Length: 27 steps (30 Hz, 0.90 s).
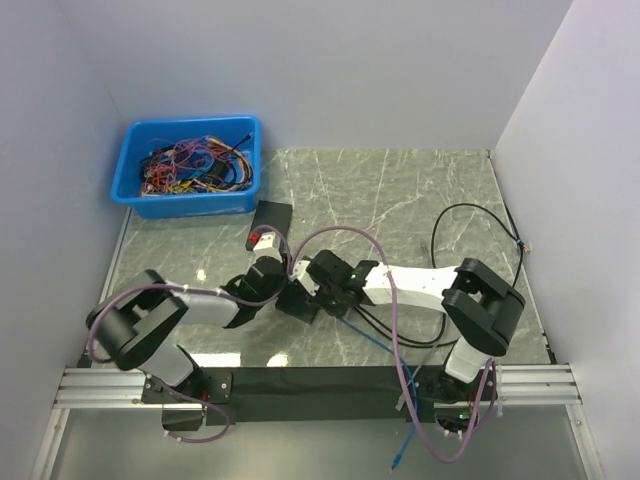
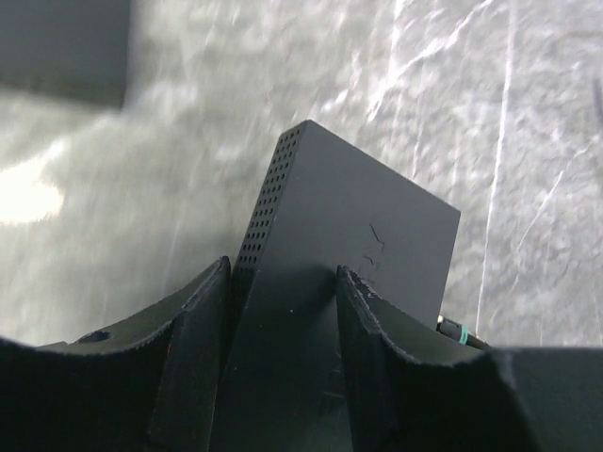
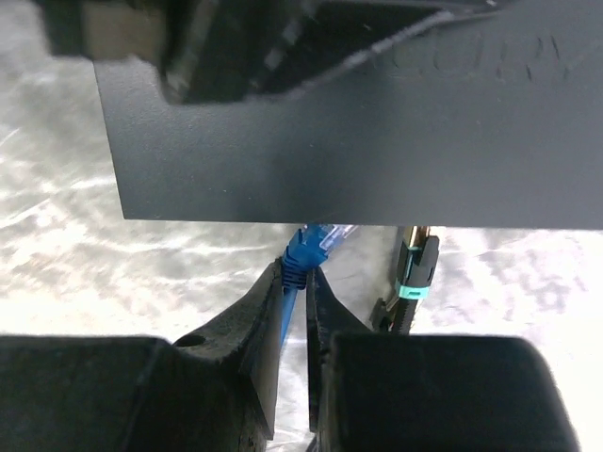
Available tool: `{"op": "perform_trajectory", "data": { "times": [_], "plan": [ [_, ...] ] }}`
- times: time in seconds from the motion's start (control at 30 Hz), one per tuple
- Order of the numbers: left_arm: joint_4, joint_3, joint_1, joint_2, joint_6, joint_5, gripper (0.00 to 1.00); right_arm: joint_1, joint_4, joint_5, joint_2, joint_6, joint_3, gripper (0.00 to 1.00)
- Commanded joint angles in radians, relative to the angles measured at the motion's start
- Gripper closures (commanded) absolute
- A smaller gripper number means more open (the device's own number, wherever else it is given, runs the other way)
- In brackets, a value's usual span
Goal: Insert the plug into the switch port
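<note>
In the left wrist view the black box-shaped switch [image 2: 349, 217], with a perforated side, stands tilted on the table, and my left gripper [image 2: 283, 268] is shut on its near end. From above, the switch [image 1: 300, 303] lies between the two grippers. My right gripper [image 3: 295, 268] is shut on the blue plug [image 3: 316, 247]. The plug's clear tip touches the lower edge of the switch [image 3: 358, 132]; the port itself is hidden. The plug's blue cable [image 1: 375, 340] trails back toward the right arm's base.
A black connector with a teal band [image 3: 415, 273] sits at the switch's edge beside the blue plug. A blue bin of tangled wires [image 1: 190, 165] stands at the back left, a flat black piece [image 1: 272, 215] in front of it. A black cable [image 1: 480, 215] loops at the right.
</note>
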Motion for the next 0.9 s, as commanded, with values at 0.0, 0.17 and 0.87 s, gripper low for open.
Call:
{"op": "perform_trajectory", "data": {
  "times": [0.0,0.17,0.87],
  "plan": [
    [-0.496,-0.040,-0.141,-0.037,-0.128,0.234,0.56,0.028,0.618,-0.102,-0.098,0.008,0.043,1.00],
    [-0.645,-0.032,-0.141,-0.108,-0.235,0.110,0.18,0.088,0.578,-0.067,-0.060,0.002,0.061,1.00],
    [-0.879,0.067,0.031,-0.334,-0.163,-0.017,0.06,0.146,0.539,0.114,-0.047,0.169,-0.014,1.00]
  ]
}}
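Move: The switch, the nearer black box, lies with its middle about 5 cm to the left hand's right and 4 cm back, a touch below the fingertips; the second black box is some 12 cm ahead of that hand and 4 cm to its left. The right hand holds the blue plug. From it the switch port aimed at is roughly 3 cm to the left and 2 cm ahead, and the teal-banded black plug about 4 cm straight ahead. Open the left gripper from half to almost fully wide while carrying it about 8 cm left and 4 cm back, turning it counter-clockwise and tipping the fingers down, so they end up straddling the switch. Follow with the right hand some 7 cm to the left and slightly back, left side rising a little, keeping the blue plug pinched near the ported edge. ##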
